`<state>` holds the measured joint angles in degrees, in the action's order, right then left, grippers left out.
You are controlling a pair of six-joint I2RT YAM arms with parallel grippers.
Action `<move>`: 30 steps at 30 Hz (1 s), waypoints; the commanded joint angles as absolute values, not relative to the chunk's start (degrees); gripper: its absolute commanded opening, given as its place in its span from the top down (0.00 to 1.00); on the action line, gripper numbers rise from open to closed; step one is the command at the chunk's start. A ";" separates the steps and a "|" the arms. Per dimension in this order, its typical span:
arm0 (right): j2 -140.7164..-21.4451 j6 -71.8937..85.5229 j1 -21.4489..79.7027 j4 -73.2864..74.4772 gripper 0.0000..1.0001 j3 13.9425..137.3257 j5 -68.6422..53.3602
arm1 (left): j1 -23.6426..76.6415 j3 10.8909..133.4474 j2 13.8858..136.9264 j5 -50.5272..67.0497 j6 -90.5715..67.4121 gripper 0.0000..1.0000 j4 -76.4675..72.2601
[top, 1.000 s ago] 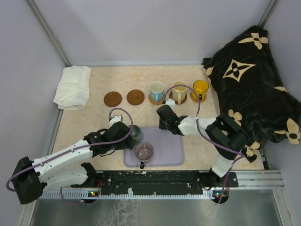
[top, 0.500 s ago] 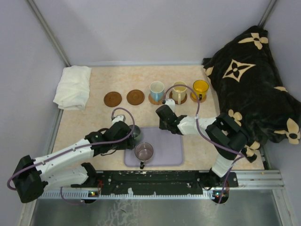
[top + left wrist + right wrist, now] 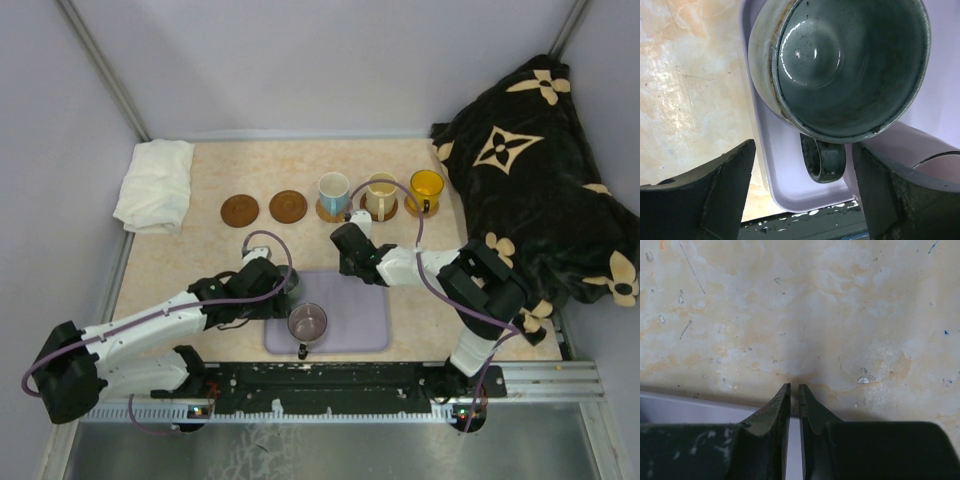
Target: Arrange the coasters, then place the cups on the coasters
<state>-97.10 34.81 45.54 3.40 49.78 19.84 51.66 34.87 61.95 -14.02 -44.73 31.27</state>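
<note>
The grey-green cup stands in the left end of the lavender tray. Its handle points toward my open left gripper, and the fingers flank the handle without touching it. From above, that gripper hides most of this cup. A purplish cup sits on the tray's near edge. Two bare brown coasters lie in the back row. The white-blue cup, cream cup and yellow cup each stand on a coaster. My right gripper is shut on nothing, low over the table at the tray's far edge.
A folded white cloth lies at the back left. A black patterned blanket covers the right side. The black rail runs along the near table edge, close to the tray.
My left gripper has stayed almost still over the grey-green cup, and its fingers have spread a little wider. The right arm has barely moved.
</note>
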 commanded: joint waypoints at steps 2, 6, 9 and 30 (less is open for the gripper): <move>-97.17 33.64 45.97 5.99 0.87 52.12 21.88 | 51.93 36.86 62.03 -13.70 -43.38 0.16 30.98; -97.29 33.90 45.92 5.83 0.86 51.81 21.64 | 51.84 37.00 61.86 -12.87 -42.36 0.22 30.76; -97.42 33.97 45.97 5.85 0.87 51.65 21.70 | 51.93 37.55 62.13 -14.03 -43.38 0.20 32.32; -97.37 33.75 45.97 5.99 0.86 51.68 22.77 | 51.93 36.52 61.97 -11.47 -43.49 0.53 28.83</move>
<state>-97.12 34.50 45.58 4.32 50.06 20.62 51.66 35.92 61.78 -12.71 -43.68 30.85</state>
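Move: The green cup in the tray has its middle about 5 cm ahead of the left hand, 2 cm to its right and 2 cm lower; its handle points back between the open fingers. The purple cup stands some 7 cm right and 4 cm back of the hand, 3 cm lower, and the nearer empty coaster some 24 cm ahead and 3 cm right, 6 cm down. From the right hand, the green cup is roughly 13 cm left, 4 cm back and 2 cm up. The green cup's handle gets the left fingers narrowed around it: the hand rises barely 1 cm and eases about half a centimetre right, its tilt nearly unchanged, then the fingers close from wide to about half open. The right-hand finger stays in the gap between handle and purple cup; the left one comes in towards the handle, still short of it. ##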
